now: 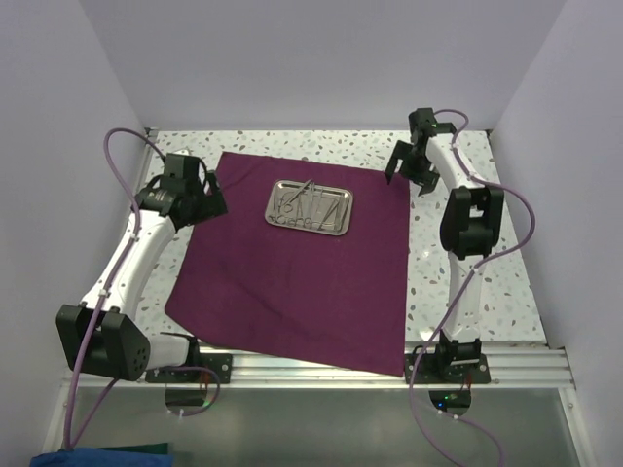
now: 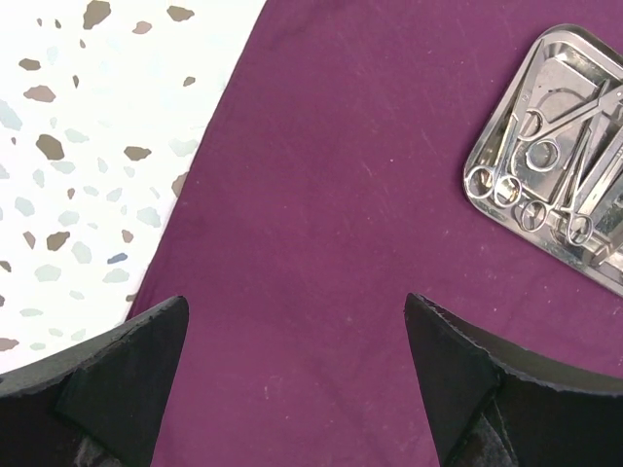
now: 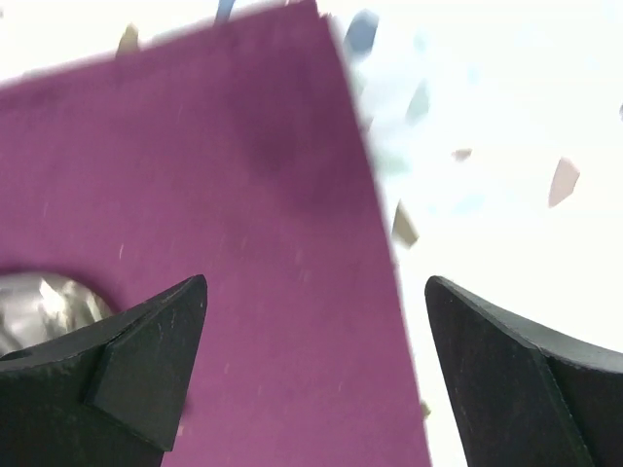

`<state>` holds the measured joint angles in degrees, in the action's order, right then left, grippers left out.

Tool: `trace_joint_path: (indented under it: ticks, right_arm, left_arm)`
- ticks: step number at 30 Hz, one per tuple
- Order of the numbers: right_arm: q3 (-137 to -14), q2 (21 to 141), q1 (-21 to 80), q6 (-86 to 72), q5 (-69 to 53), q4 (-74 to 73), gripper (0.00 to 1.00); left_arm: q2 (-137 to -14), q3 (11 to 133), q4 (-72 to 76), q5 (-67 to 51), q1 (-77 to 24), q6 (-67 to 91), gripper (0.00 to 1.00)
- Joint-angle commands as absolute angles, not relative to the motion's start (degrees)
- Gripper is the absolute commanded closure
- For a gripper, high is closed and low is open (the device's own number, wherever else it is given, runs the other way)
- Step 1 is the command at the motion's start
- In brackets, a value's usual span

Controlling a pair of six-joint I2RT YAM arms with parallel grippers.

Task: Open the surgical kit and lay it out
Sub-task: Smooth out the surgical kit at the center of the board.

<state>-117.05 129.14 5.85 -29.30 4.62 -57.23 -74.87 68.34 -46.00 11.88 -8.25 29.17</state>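
The surgical kit's maroon cloth lies spread flat across the table. On its far half sits a small shiny steel tray holding several thin silver instruments; the same tray shows ring-handled scissors and forceps in the left wrist view. My left gripper hovers open over the cloth's left edge, nothing between its fingers. My right gripper stands open above the far right corner of the cloth, its jaws straddling the cloth's right edge. A blurred bit of the tray shows at the left there.
The speckled white tabletop borders the cloth on both sides. White walls close in at the left, back and right. An aluminium rail with the arm bases runs along the near edge. A blue-green fabric lies below the table at the bottom left.
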Motion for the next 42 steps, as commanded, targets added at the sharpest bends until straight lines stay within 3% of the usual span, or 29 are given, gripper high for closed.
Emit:
trace_joint_path:
  ticks: [1,10,13,20,23,24,26,33,42]
  right_arm:
    - [-125.1,134.4,5.4,-26.3,8.8,-61.8,0.03]
    - [-127.7,140.4,5.4,-25.5,8.6,-60.9,0.09]
    - [-127.4,141.3,5.4,-25.6,7.8,-59.7,0.15]
    - [-128.4,145.2,5.4,-26.4,4.9,-56.9,0.55]
    - [-130.7,147.3,5.4,-27.0,3.5,-56.7,0.77]
    - [-132.0,148.7,5.4,-27.5,3.0,-56.7,0.89]
    - [-133.5,149.9,5.4,-28.0,2.7,-56.7,1.0]
    - [-143.2,154.8,5.4,-29.7,2.6,-55.8,1.0]
    - [-142.8,155.0,4.6,-31.5,1.5,-46.4,1.0]
  left_arm:
    - [-73.0,68.5,-47.0,13.0,-7.8,26.5,0.04]
    - [-72.3,65.9,-47.8,13.6,-7.8,25.3,0.04]
    - [-72.1,64.6,-47.4,13.4,-7.8,25.4,0.04]
    - [-73.2,63.7,-46.8,13.4,-7.8,25.6,0.04]
    - [-73.3,64.2,-47.2,14.1,-7.8,25.5,0.04]
    - [-73.2,64.2,-47.4,14.3,-7.8,25.5,0.04]
    - [-73.2,64.1,-47.7,14.8,-7.8,25.6,0.04]
    - [-73.2,63.5,-47.8,15.6,-7.8,26.0,0.04]
    - [-74.8,65.0,-47.8,14.7,-7.8,26.8,0.03]
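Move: Ahead of the open right hand, the drape's far right corner lies some 5 cm out, 1 cm to the right and 7 cm down. The instrument tray sits about 28 cm to this hand's left, 4 cm back and 7 cm below. The slanting far edge ends at the far left corner, roughly 57 cm left and 12 cm ahead. From the left hand, the far right corner is about 21 cm ahead, 51 cm right and 17 cm below. Sinking about 6 cm and edging a little forward, the right hand shuts its wide-open fingers on the drape's right edge just short of the far corner. Keeping the pinch, it drags the cloth some 5 cm forward, low over the table. The left hand, still open above the drape's left side, sinks 3 cm and draws back slightly. ##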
